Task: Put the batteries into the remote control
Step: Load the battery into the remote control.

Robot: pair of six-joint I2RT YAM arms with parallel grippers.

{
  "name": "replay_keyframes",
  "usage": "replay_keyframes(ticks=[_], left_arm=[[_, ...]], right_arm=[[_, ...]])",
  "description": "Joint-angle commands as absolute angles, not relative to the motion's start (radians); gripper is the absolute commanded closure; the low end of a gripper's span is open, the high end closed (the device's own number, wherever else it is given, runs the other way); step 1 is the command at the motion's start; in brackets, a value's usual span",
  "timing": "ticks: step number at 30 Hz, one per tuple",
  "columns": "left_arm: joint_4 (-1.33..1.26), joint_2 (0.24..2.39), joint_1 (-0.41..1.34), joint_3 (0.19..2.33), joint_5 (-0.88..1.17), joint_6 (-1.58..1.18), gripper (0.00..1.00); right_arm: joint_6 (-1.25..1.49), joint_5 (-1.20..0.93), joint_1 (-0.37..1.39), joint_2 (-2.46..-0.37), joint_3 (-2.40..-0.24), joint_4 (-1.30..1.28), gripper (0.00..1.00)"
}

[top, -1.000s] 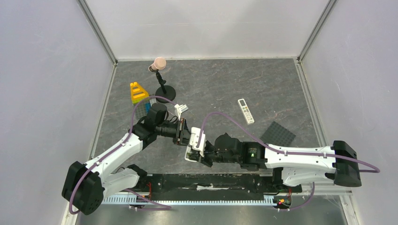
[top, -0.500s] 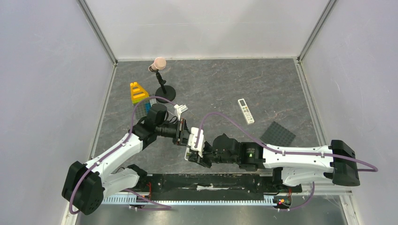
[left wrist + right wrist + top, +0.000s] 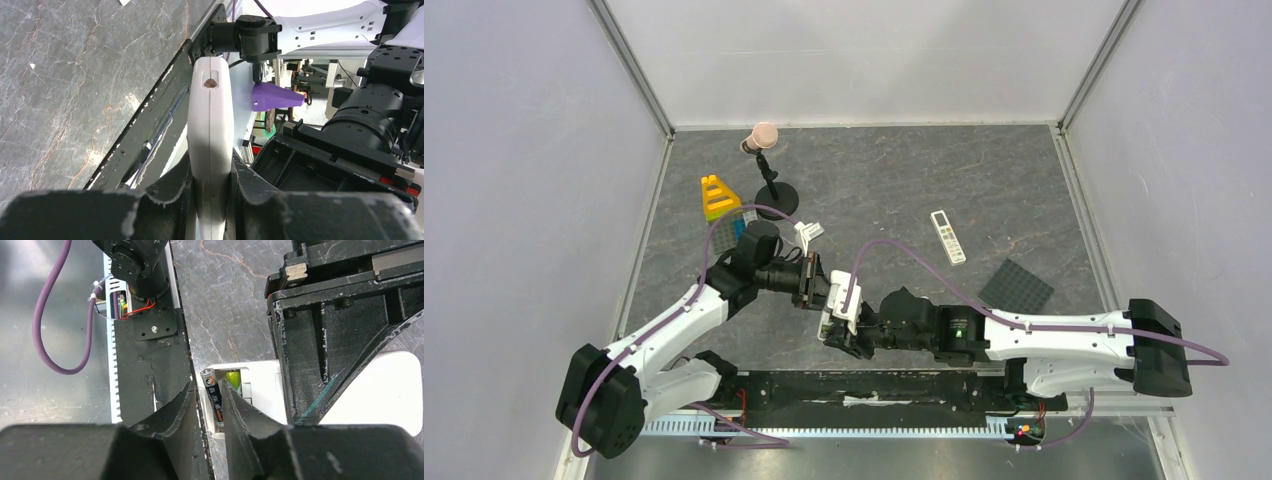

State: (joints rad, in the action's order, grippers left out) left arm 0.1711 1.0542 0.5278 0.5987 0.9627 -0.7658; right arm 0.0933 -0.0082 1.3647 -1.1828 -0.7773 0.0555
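Note:
My left gripper (image 3: pixel 817 290) is shut on the remote control (image 3: pixel 836 318), a white body held edge-on between its jaws (image 3: pixel 210 125) above the table's near edge. From the right, my right gripper (image 3: pixel 852 335) reaches into the remote's open battery bay. One of the batteries, a dark one (image 3: pixel 214 400), lies in the outer slot between the right fingers. A green battery (image 3: pixel 233 381) sits in the slot beside it. The right jaws stand slightly apart, with a thin gap on the dark battery's left side. The remote's white back (image 3: pixel 395 390) shows under the left gripper.
A slimmer grey-screened white remote (image 3: pixel 947 237) and a dark studded plate (image 3: pixel 1016 287) lie to the right. At the back left are a yellow block (image 3: pixel 717 196), a pink ball on a black stand (image 3: pixel 764 135), a small white piece (image 3: pixel 808 232) and a blue-grey block (image 3: pixel 736 225).
The right gripper has shifted a little to the left against the remote and its jaws have parted slightly around the dark battery. The left arm and remote hold still.

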Motion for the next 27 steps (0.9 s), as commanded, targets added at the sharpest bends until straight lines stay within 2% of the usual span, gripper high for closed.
replay_keyframes(ticks=[1, 12, 17, 20, 23, 27], left_arm=[[0.12, 1.045, 0.531, 0.606, 1.02, -0.811, 0.98], [0.119, 1.052, 0.531, 0.606, 1.014, -0.809, 0.98], [0.118, 1.06, 0.531, 0.606, 1.008, -0.8, 0.98], [0.118, 1.067, 0.531, 0.609, 1.005, -0.796, 0.98], [0.118, 1.071, 0.531, 0.612, 1.002, -0.794, 0.98], [0.118, 1.071, 0.531, 0.617, 0.999, -0.792, 0.98]], right_arm=[[0.125, 0.076, 1.362, -1.155, -0.761, 0.064, 0.69], [0.166, 0.115, 1.361, -1.108, -0.768, 0.042, 0.5], [0.227, 0.118, 1.361, -1.038, -0.782, 0.022, 0.31], [0.281, 0.124, 1.361, -0.986, -0.785, 0.003, 0.13], [0.383, 0.168, 1.361, -0.96, -0.796, -0.082, 0.03], [0.614, 0.291, 1.356, -0.962, -0.79, -0.198, 0.02]])
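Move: The dark battery, already in the remote control's compartment, sits about 1 cm left of my right hand and 1 cm below it, neither ahead nor back. The green battery lies beside it, roughly 2 cm ahead, 1 cm left and 1 cm below my hand; the remote control's middle is some 5 cm ahead and 1 cm left, at about hand height. From my left hand, the dark battery is around 6 cm back, straight in line, about 1 cm down. My right fingers spread from a small gap to nearly full width and leave the dark battery. I ease off slowly at first, then more quickly up and to the right, away from the compartment, about 5 cm up and 4 cm right, while the wrist turns some 20 degrees, mostly clockwise. My left hand stays put and keeps its grip on the remote control. ##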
